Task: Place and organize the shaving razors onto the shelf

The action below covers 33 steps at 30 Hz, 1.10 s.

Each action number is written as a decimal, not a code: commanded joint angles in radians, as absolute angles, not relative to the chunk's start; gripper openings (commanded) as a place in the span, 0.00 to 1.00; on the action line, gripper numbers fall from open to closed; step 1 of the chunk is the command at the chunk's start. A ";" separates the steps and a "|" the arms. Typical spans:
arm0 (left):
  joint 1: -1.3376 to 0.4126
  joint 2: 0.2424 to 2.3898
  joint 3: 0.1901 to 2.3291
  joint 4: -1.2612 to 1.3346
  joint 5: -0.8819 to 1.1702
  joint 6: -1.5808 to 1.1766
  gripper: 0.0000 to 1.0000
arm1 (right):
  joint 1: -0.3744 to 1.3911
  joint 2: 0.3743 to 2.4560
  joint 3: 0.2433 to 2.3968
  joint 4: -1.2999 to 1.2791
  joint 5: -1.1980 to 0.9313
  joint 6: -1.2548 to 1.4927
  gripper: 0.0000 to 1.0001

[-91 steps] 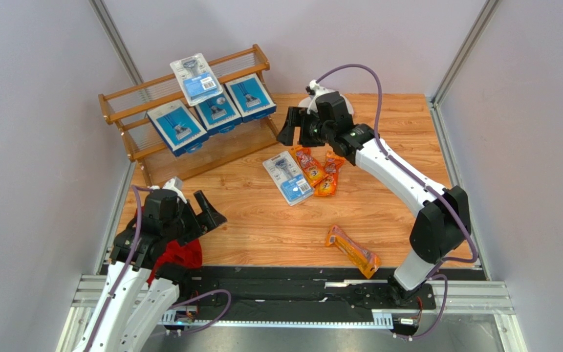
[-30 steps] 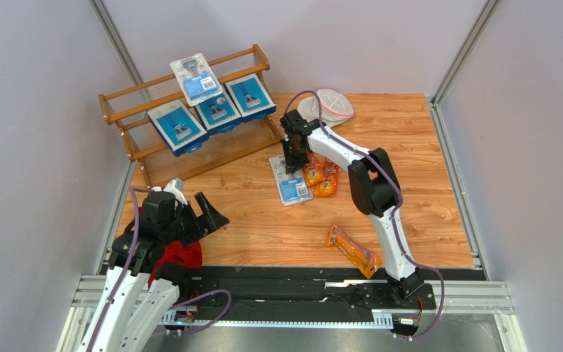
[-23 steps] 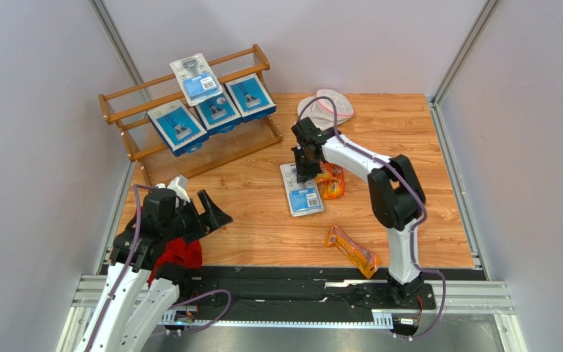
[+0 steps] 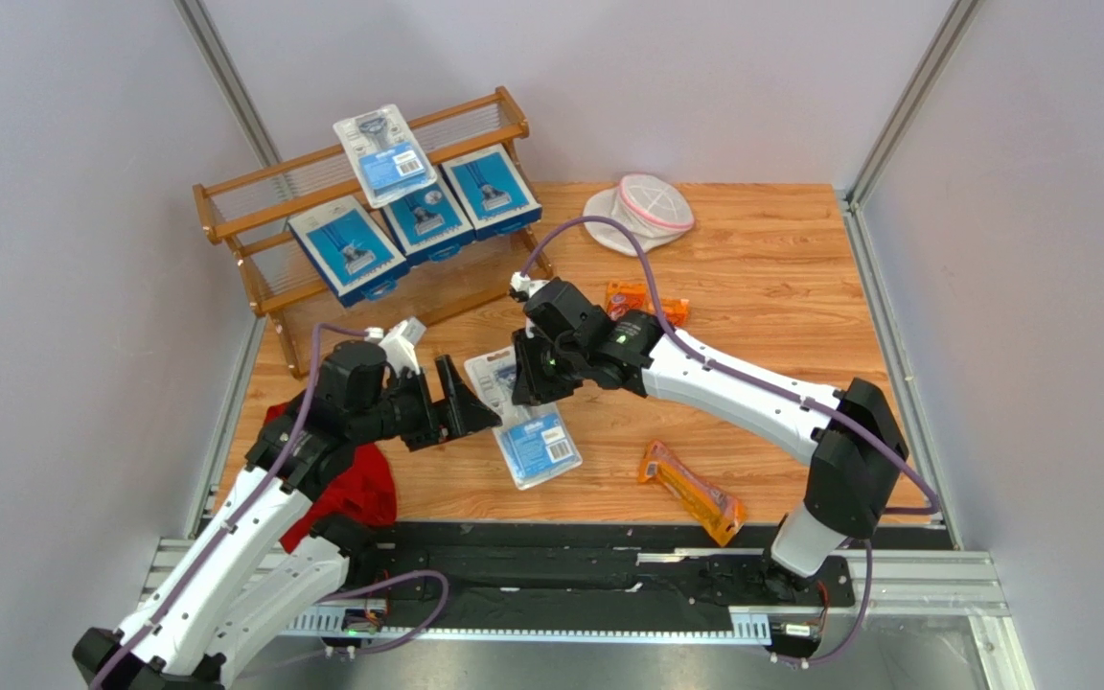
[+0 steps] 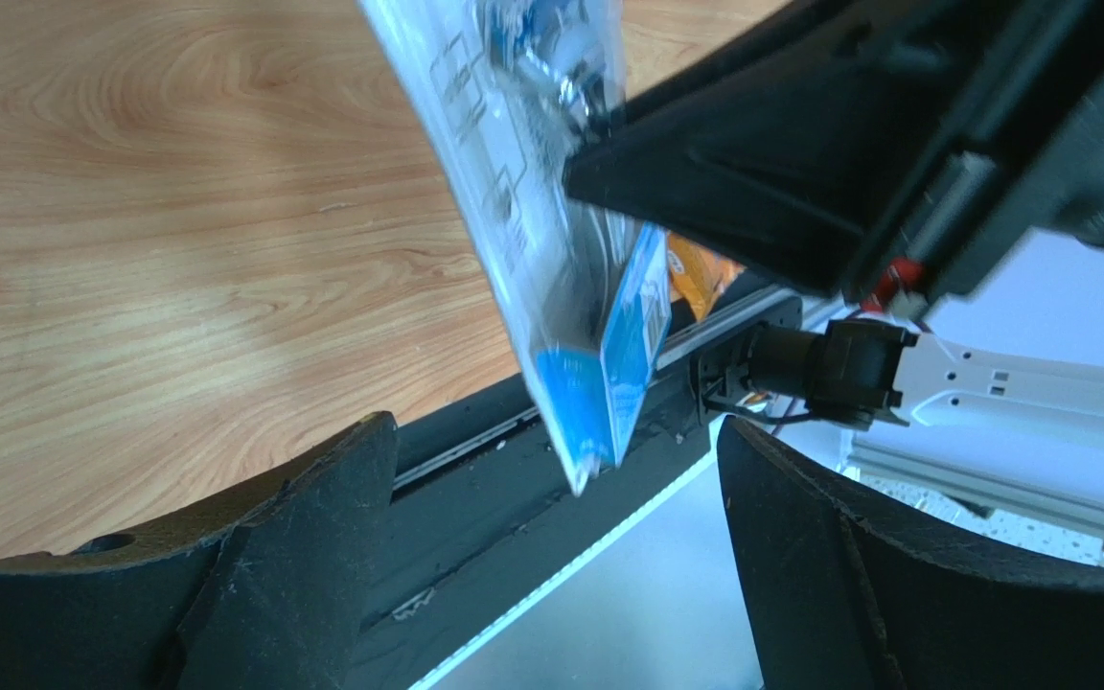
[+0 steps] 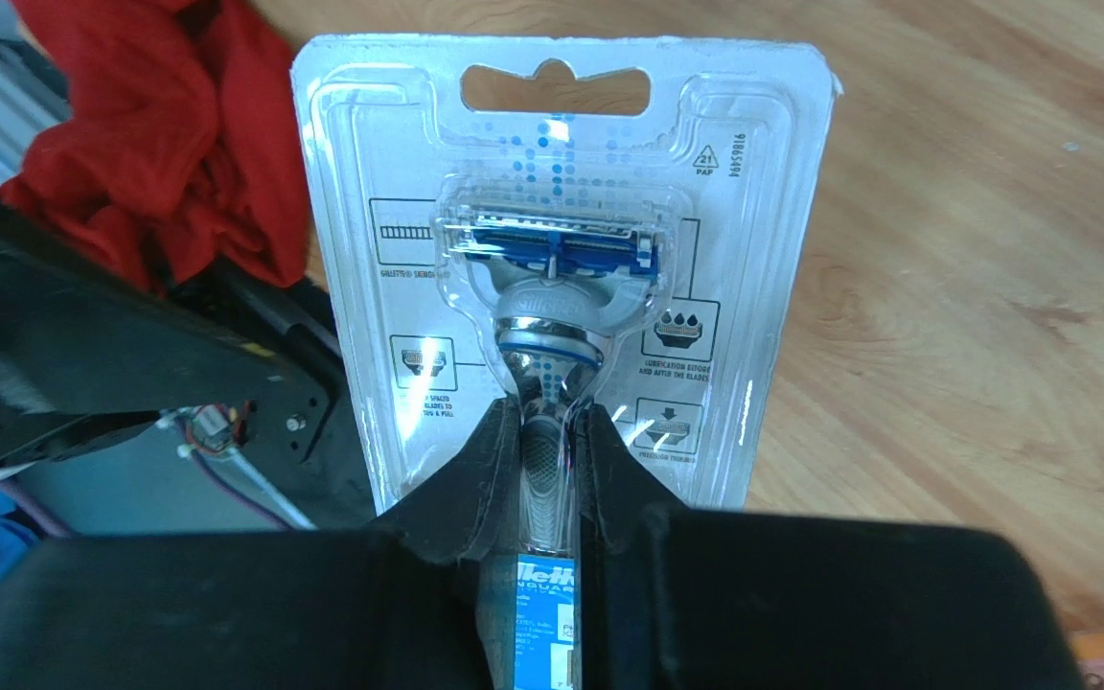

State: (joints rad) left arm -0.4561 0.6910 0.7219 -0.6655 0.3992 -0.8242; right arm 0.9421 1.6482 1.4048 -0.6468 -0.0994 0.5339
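Observation:
My right gripper (image 4: 532,377) is shut on a clear blister-pack razor (image 4: 526,420) and holds it well above the table's middle-left. In the right wrist view the fingers (image 6: 493,475) pinch the razor's handle bulge on the pack (image 6: 558,245). My left gripper (image 4: 460,410) stands open right beside it. In the left wrist view the pack's lower corner (image 5: 587,417) hangs edge-on between the spread fingers (image 5: 306,554), touching neither. The shelf (image 4: 259,183) at the back left holds three blue boxes (image 4: 428,219) on its lower tier and a blister pack (image 4: 385,154) on top.
Three orange bags lie on the table, two (image 4: 647,302) behind the right arm and one (image 4: 690,492) near the front edge. A white pouch (image 4: 640,209) sits at the back. A red cloth (image 4: 349,482) lies under the left arm.
The right arm has carried the blister pack from the table's middle toward the front left. The left arm has swung up and right to meet it.

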 commanded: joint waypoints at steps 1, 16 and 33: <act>-0.502 0.709 0.718 -0.589 0.347 -0.857 0.86 | 0.971 1.577 1.430 -0.584 -0.126 0.591 0.00; -0.506 0.677 0.664 -0.531 0.316 -0.903 0.38 | 1.026 1.509 1.384 -0.506 -0.233 0.646 0.00; -0.506 0.667 0.667 -0.519 0.319 -0.900 0.00 | 1.032 1.309 1.211 -0.364 -0.111 0.686 0.84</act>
State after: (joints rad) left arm -0.5087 0.6746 0.6590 -0.5426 0.3347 -0.9211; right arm 1.0241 1.4391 1.2472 -0.4725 -0.1715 0.6643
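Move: The razor pack hangs from the right fingers. Its middle is about 7 cm to the right of the open left gripper, some 2 cm ahead and 4 cm lower. From the right hand, the left gripper is about 7 cm left, 4 cm back and 3 cm higher. On the table roughly 16 cm below the left gripper, the red cloth lies about 23 cm left and 1 cm back, and the orange bar some 33 cm right and 3 cm back. Hold the left gripper nearly in place and bring the held razor pack to it with the right hand, drawing back and up about 4 cm each and slightly left, its left side tilting up. Shut the left fingers on the pack's left long edge, then open the right fingers and let go, lifting the right hand a little and easing it back and right. ##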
